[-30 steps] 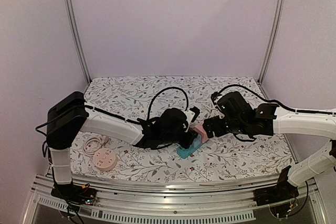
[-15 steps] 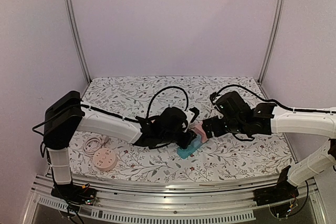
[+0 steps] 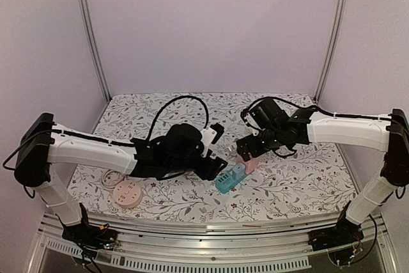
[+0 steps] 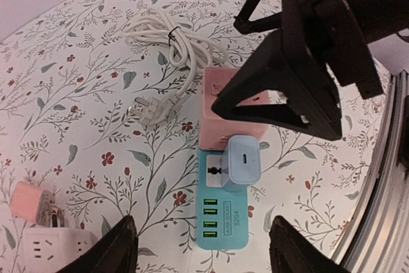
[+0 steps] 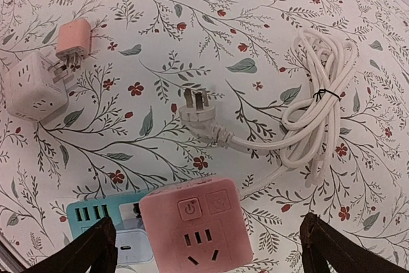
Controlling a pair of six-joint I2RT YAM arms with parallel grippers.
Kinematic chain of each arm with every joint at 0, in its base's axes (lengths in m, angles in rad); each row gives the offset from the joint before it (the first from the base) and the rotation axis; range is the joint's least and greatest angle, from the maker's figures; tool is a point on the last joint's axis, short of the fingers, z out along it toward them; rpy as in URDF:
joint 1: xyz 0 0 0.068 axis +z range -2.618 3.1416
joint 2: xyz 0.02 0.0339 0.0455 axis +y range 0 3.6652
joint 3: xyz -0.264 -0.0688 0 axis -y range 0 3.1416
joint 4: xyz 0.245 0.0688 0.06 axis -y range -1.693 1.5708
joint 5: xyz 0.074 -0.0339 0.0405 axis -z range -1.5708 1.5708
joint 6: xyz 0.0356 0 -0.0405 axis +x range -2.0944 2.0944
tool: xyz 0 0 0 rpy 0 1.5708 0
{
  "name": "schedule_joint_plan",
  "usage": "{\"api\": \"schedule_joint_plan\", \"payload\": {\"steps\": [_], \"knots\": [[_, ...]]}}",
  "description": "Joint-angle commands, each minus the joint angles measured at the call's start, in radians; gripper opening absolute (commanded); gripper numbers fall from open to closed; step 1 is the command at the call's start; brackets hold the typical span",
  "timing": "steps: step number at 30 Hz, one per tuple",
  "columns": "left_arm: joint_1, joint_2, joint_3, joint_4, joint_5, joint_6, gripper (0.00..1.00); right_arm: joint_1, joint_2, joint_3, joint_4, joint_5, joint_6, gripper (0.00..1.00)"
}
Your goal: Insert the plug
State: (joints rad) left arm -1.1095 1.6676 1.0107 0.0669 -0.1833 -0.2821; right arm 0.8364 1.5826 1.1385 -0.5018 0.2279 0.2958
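The plug (image 4: 239,161), a pale blue charger block, sits in the socket of a teal power strip (image 4: 223,222) and nothing grips it. My left gripper (image 4: 204,247) hangs open above the strip's near end, one finger on either side and nothing between them. From above, the plug (image 3: 238,171) stands on the strip (image 3: 227,182), with the left gripper (image 3: 214,164) just to its left. A pink cube socket (image 5: 195,225) lies against the strip's far end. Over that cube my right gripper (image 5: 214,257) is wide open and holds nothing. It (image 3: 246,148) hovers right of the plug.
A white three-pin plug (image 5: 201,119) with a coiled white cable (image 5: 319,107) lies behind the pink cube. A white cube socket (image 5: 32,87) with a pink charger (image 5: 73,36) sits further off. A round pink socket (image 3: 128,193) rests front left. The metal rail (image 4: 390,177) borders the table front.
The left gripper has opened, let go of the pale blue plug and drawn back to the left. The right arm has shifted slightly over the pink cube.
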Motion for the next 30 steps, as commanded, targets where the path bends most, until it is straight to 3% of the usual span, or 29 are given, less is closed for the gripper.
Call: {"api": "schedule_joint_plan", "payload": {"steps": [1,9,19,30], "knots": [[0.01,-0.034,-0.054,0.004,-0.044,0.004,0.72,-0.026,0.075,0.055,-0.08,-0.071,-0.058,0.99],[0.02,-0.05,-0.074,0.016,-0.061,0.003,0.74,-0.029,0.18,0.103,-0.113,-0.083,-0.073,0.96],[0.031,-0.052,-0.086,0.025,-0.062,0.003,0.74,-0.029,0.203,0.098,-0.126,-0.073,-0.063,0.62],[0.034,-0.055,-0.098,0.033,-0.075,0.004,0.73,-0.107,0.118,-0.01,-0.191,0.131,0.034,0.61]]}}
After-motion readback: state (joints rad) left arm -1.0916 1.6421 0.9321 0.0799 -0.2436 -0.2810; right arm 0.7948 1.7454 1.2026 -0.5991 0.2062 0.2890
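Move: Almost straight below the right hand, about 7 cm down and 1 cm left, sits the pink cube on the teal power strip's outer end. From this hand the blue plug stands some 3 cm back and 5 cm left, the strip's middle about 5 cm back and 6 cm left, and the white cord plug roughly 6 cm ahead and 6 cm left. From the left hand the pink cube lies about 6 cm ahead, 10 cm right and 7 cm down. Dropping about 5 cm with its fingers tipping steeper, the wide-open right hand comes down over the pink cube, closes on its two sides, then starts drawing it some 2 cm to the right while turning slightly clockwise. Meanwhile the empty left hand backs off nearly 3 cm leftward and a little down, away from the strip. ##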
